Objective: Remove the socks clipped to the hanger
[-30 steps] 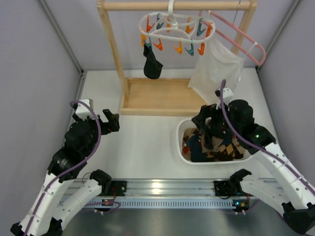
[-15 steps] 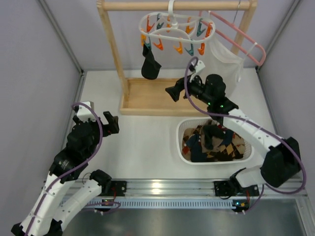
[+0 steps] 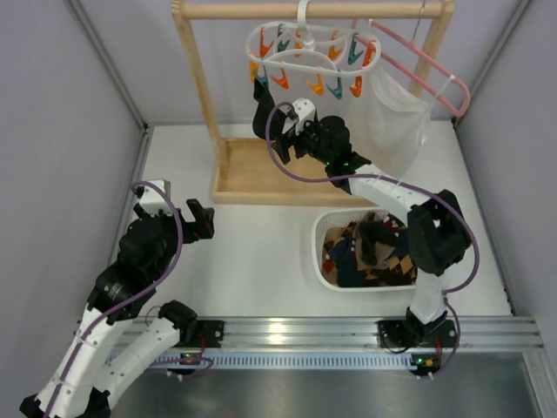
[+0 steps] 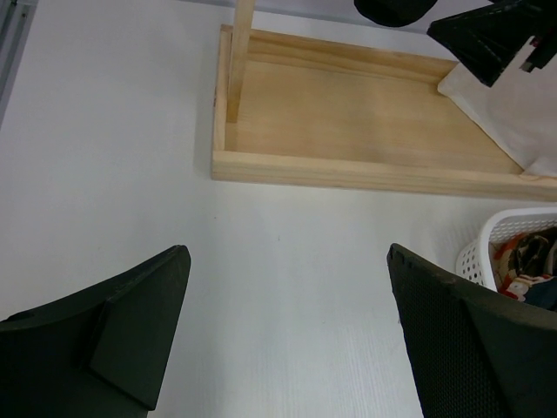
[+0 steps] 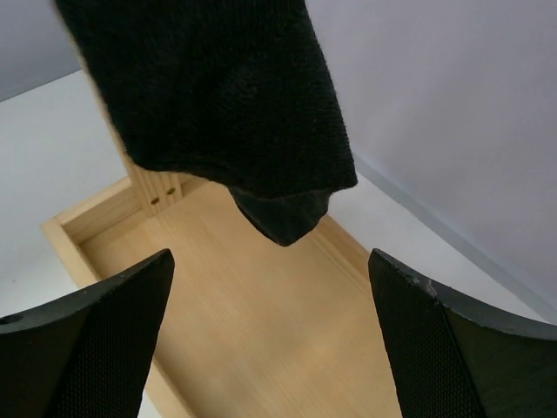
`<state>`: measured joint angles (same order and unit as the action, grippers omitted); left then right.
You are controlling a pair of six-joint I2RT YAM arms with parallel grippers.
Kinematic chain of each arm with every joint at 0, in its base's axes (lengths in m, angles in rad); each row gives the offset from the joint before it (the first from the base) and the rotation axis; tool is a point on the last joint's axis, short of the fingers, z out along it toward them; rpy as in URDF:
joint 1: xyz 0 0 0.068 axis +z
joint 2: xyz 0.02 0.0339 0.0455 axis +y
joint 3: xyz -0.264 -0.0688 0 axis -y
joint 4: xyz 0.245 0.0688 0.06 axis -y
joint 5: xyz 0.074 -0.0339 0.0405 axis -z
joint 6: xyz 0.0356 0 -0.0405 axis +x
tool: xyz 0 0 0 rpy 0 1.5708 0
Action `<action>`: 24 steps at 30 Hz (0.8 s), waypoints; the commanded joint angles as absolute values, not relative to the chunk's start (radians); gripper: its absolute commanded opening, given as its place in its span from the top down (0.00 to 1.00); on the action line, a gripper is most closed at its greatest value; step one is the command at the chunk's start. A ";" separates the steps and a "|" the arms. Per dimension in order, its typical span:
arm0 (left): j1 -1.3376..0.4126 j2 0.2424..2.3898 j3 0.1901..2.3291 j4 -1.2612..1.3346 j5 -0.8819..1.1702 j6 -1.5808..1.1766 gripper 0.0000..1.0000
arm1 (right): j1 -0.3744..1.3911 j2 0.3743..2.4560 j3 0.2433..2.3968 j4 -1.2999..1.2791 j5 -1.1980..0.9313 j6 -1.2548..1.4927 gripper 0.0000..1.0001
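The white ring hanger (image 3: 305, 48) with orange and teal clips hangs from the wooden rack's top bar. One black sock (image 3: 263, 109) dangles from a clip on its left side. My right gripper (image 3: 278, 139) is right beside the sock's lower end. In the right wrist view the sock (image 5: 209, 96) fills the top, its toe just above the gap of my right gripper (image 5: 270, 340), which is open and touches nothing. My left gripper (image 3: 198, 222) hovers high over the table, left of the rack, open and empty (image 4: 287, 331).
The wooden rack (image 3: 200, 87) stands on a tray-like base (image 4: 348, 122). A white mesh bag (image 3: 383, 122) and a pink hanger (image 3: 426, 70) hang at the right. A white basket (image 3: 318, 252) of several socks sits front right, under my right arm.
My right arm has swung up from over the basket, leftward across the rack base, to the hanging black sock. The left arm has barely moved.
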<state>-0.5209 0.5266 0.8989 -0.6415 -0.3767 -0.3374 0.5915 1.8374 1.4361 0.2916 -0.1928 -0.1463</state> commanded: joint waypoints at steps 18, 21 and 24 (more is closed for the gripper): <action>-0.519 0.569 0.903 -0.611 -0.342 -0.321 0.02 | 0.586 1.974 1.520 0.748 -0.367 -0.006 0.86; -0.508 0.584 0.929 -0.612 -0.373 -0.344 0.02 | 0.598 1.910 1.422 0.827 -0.356 0.069 1.00; -0.505 0.607 1.001 -0.614 -0.368 -0.394 0.02 | 0.618 1.838 1.319 0.906 -0.330 0.115 1.00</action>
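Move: The last clipped sock hangs close in front of the right hand, its middle some 5 cm ahead, 4 cm to the left and 5 cm higher. From that hand, the hanger's ring is about 8 cm ahead, 4 cm right and 17 cm up; the white cloth is roughly 8 cm ahead and 21 cm right; the basket is about 24 cm back, 22 cm right and 22 cm below. From the left hand, the sock is around 30 cm ahead, 16 cm right and slightly higher. The right fingers close on the lower part of the hanging sock and pinch it, after reaching wide open some 5 cm forward and left with a small dip and rise. While they shut, the wrist rolls about 15 degrees, its left side rising; then the hand draws back some 3 cm and sinks about 2 cm, away from the clips, keeping its hold. ##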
